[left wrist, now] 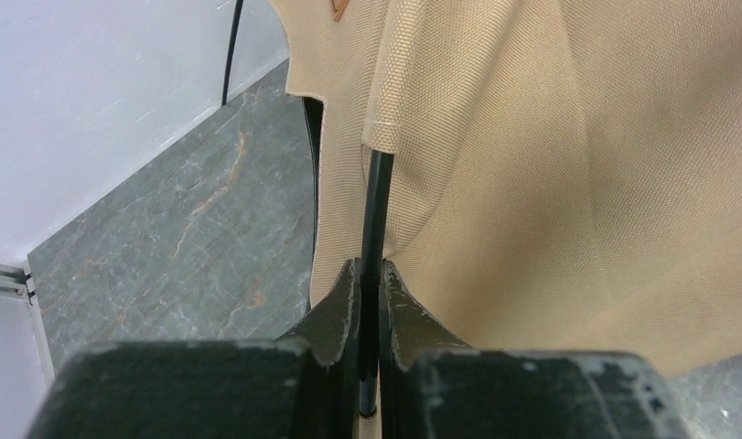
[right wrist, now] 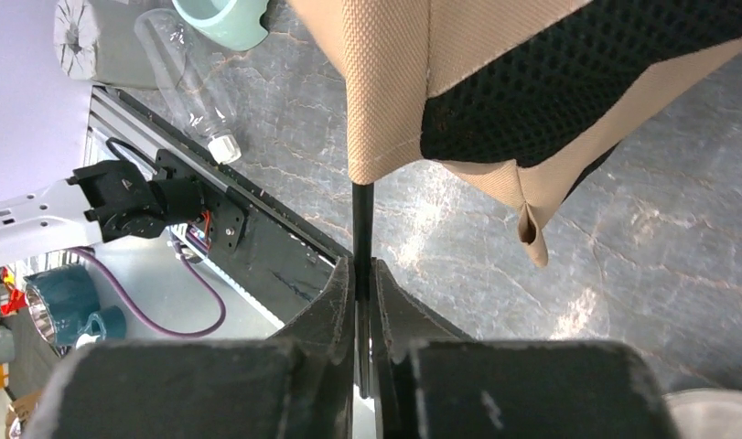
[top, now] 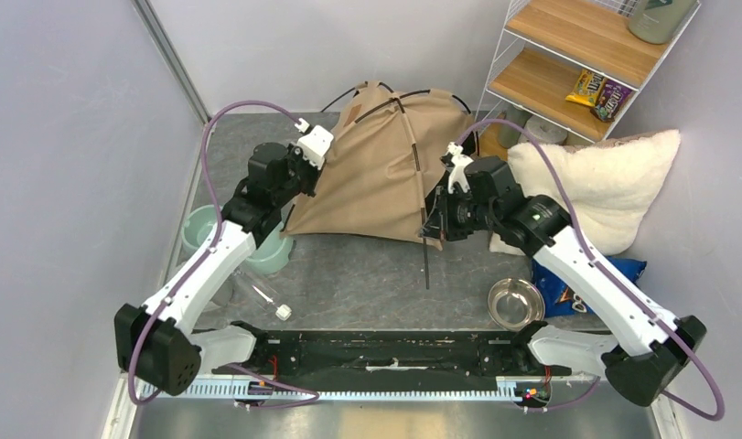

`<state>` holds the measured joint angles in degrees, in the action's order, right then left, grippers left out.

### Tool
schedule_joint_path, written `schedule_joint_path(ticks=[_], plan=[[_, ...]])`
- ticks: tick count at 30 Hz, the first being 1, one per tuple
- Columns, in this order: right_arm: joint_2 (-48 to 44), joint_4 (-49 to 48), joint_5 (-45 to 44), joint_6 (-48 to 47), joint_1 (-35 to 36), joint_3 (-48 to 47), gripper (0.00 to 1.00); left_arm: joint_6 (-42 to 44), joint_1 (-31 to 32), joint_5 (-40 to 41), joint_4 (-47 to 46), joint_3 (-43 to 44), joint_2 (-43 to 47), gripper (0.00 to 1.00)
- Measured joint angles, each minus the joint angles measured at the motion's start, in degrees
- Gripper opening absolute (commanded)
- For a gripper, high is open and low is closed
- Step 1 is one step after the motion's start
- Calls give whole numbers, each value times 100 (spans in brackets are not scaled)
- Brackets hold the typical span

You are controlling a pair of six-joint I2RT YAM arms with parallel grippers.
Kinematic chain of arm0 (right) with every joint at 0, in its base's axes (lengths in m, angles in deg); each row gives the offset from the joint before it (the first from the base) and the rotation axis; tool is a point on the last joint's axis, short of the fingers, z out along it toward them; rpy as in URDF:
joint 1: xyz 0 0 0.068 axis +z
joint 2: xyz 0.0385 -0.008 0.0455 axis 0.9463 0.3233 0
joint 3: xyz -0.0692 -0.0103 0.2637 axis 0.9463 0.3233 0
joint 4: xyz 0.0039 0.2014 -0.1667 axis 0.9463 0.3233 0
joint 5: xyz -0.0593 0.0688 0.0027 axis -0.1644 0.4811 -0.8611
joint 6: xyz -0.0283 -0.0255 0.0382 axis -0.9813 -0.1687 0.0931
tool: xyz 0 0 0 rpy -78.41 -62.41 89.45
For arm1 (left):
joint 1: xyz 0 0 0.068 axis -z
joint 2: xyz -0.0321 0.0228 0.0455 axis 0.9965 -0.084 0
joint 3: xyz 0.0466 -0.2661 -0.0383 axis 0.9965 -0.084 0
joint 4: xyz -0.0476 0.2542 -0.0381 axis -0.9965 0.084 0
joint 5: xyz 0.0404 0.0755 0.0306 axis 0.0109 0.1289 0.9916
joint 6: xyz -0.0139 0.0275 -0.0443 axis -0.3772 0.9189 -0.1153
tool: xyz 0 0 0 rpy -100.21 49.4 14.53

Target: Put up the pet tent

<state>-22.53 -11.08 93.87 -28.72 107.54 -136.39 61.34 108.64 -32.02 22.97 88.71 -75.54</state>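
Observation:
The pet tent (top: 376,174) is a partly raised spread of tan fabric at the back middle of the table, with thin black poles crossing over it. My left gripper (top: 301,187) is at its left edge. In the left wrist view this gripper (left wrist: 369,270) is shut on a black pole (left wrist: 374,210) that comes out of a fabric sleeve (left wrist: 550,165). My right gripper (top: 431,219) is at the tent's front right. In the right wrist view it (right wrist: 360,267) is shut on another pole (right wrist: 361,229), below the tan sleeve (right wrist: 385,82) and the black mesh base (right wrist: 550,91).
A mint bowl (top: 207,238) and a clear plastic bottle (top: 257,293) lie at the left. A steel bowl (top: 515,302) and a blue snack bag (top: 577,283) lie at the front right. A fluffy white pillow (top: 605,183) and a wire shelf (top: 577,55) stand at the back right.

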Motion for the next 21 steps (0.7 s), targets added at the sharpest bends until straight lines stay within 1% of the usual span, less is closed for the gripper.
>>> schedule_joint_path(ticks=[1,6,10,11,15,18,20,21], plan=[[72,-144,55,37,2,92,19,0,-20,-7,-15,66,-107,2],[372,-850,284,181,0,485,31,9,-249,-282,-35,542,-614,2],[435,-1128,404,208,20,726,33,11,-494,-684,-20,1023,-927,2],[424,-1178,420,210,24,785,35,13,-560,-778,-11,1128,-1005,2],[299,-1285,424,247,24,942,52,59,-715,-1038,48,1379,-1220,2],[39,-1290,409,269,35,975,63,195,-728,-1123,87,1484,-1331,2],[-157,-1331,376,284,42,975,70,330,-732,-1163,98,1504,-1355,2],[-247,-1346,356,286,50,975,72,404,-739,-1178,109,1513,-1366,2]])
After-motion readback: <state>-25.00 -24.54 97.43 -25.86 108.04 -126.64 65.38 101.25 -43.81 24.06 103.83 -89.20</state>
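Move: The left hand still pinches the tent's left pole just outside its sleeve. From it the tent hub is roughly 8 cm ahead, 16 cm right and 12 cm up; the green bowls lie about 8 cm back, 18 cm left and 24 cm lower. The right hand is on the front pole, whose lower end is some 3 cm back, 1 cm right and 18 cm below; the loose fabric corner is about 3 cm ahead, 4 cm right and 15 cm down. Forward and slightly up, the left hand carries the pinched left pole about 6 cm towards the back wall, fingers staying shut. Meanwhile the right hand sinks some 4 cm, drifting left and a little forward, then climbs back about 3 cm as its fingers spread wide and let go of the front pole. ##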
